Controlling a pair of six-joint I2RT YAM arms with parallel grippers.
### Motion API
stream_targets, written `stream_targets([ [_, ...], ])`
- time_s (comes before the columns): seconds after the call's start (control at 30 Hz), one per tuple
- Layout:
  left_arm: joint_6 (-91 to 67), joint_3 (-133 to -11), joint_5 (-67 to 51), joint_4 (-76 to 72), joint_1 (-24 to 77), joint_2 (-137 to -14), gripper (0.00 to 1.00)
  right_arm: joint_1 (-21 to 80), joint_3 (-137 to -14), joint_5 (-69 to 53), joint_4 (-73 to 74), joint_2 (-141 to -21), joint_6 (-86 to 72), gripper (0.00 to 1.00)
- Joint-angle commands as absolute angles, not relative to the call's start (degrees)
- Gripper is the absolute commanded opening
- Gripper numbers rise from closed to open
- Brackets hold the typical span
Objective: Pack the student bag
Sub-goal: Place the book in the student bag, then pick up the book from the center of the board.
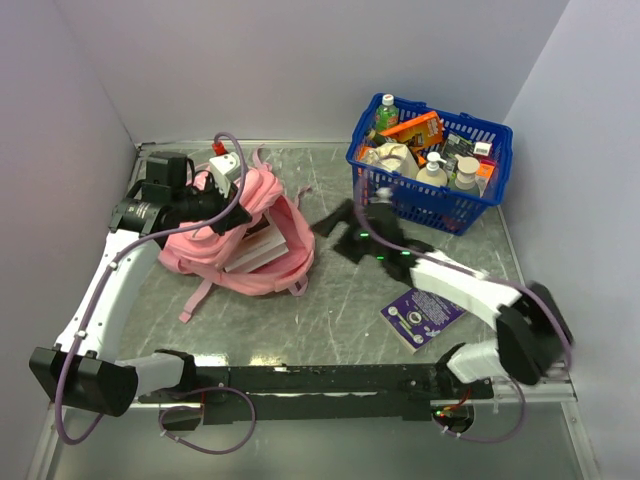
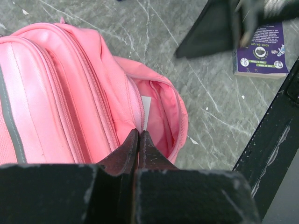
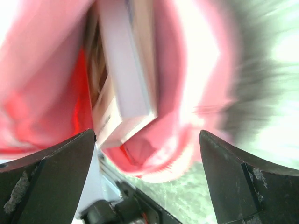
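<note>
The student bag (image 1: 262,205), a soft pink backpack, lies on its side at the left of the table with its mouth facing right. My left gripper (image 1: 224,214) is on top of it, and in the left wrist view it (image 2: 138,132) is shut on the pink rim of the student bag (image 2: 70,93) at the opening. A pale book (image 1: 255,252) lies inside the open mouth. My right gripper (image 1: 337,224) hovers just right of the bag, blurred. In the right wrist view it (image 3: 147,135) is open and empty, facing the bag's mouth (image 3: 187,93) and the pale book (image 3: 126,70).
A purple book (image 1: 422,315) lies flat on the grey table near the right arm and also shows in the left wrist view (image 2: 260,49). A blue plastic basket (image 1: 430,205) full of bottles and packets stands at the back right. Walls close in left, back and right.
</note>
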State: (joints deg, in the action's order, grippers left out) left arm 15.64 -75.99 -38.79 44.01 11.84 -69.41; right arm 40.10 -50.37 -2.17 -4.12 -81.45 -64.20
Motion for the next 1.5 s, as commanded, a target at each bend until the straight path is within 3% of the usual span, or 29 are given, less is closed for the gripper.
stream_targets([
  [0.0, 16.26, -77.17, -43.07, 38.23, 12.22, -68.03, 0.01, 27.03, -41.25, -7.37, 7.61, -70.33, -66.63, 1.00],
  [0.23, 16.52, -76.99, -43.33, 37.97, 12.13, -68.47, 0.01, 12.43, -38.14, 3.51, 37.57, -53.63, -65.05, 1.00],
  [0.37, 16.96, -76.73, -43.33, 38.05, 12.13, -68.73, 0.01, 7.65, -44.45, 9.38, 55.16, -57.03, -63.10, 1.00],
  [0.47, 16.96, -76.47, -43.68, 37.80, 12.13, -68.99, 0.01, 7.03, -44.39, 10.89, 60.54, -57.84, -63.80, 1.00],
  [0.73, 18.19, -75.68, -43.42, 38.41, 12.13, -69.08, 0.01, 6.94, -33.75, 10.02, 60.81, -44.66, -70.40, 1.00],
  [1.07, 18.55, -74.80, -43.42, 37.79, 12.04, -69.26, 0.01, 7.56, -26.20, 4.57, 58.63, -42.80, -72.33, 0.95],
  [1.2, 18.98, -74.45, -42.89, 37.79, 11.95, -68.73, 0.01, 9.66, -25.66, 4.83, 53.10, -46.30, -73.74, 0.79],
  [1.37, 19.25, -74.88, -42.54, 38.32, 11.87, -68.64, 0.01, 16.41, -29.26, 6.67, 48.17, -55.79, -76.55, 0.76],
  [1.47, 19.42, -74.79, -42.63, 38.32, 11.69, -68.47, 0.01, 20.02, -31.90, 8.44, 46.41, -62.91, -76.99, 0.69],
])
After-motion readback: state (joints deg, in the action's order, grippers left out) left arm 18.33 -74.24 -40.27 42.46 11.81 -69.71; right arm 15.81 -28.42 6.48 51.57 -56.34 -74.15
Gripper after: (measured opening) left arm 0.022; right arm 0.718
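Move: The purple book lies roughly 16 cm back, 24 cm to the right and 16 cm below the open, empty right hand. The pink bag's middle is about 20 cm to that hand's left, 1 cm ahead and 10 cm lower; the blue basket stands some 16 cm ahead, 26 cm right and 8 cm down. From the left hand, still pinching the bag, the book is about 43 cm right, 13 cm back and 27 cm down. The right hand swings some 25 cm right, back and down, tips down and part-closes against the purple book. ##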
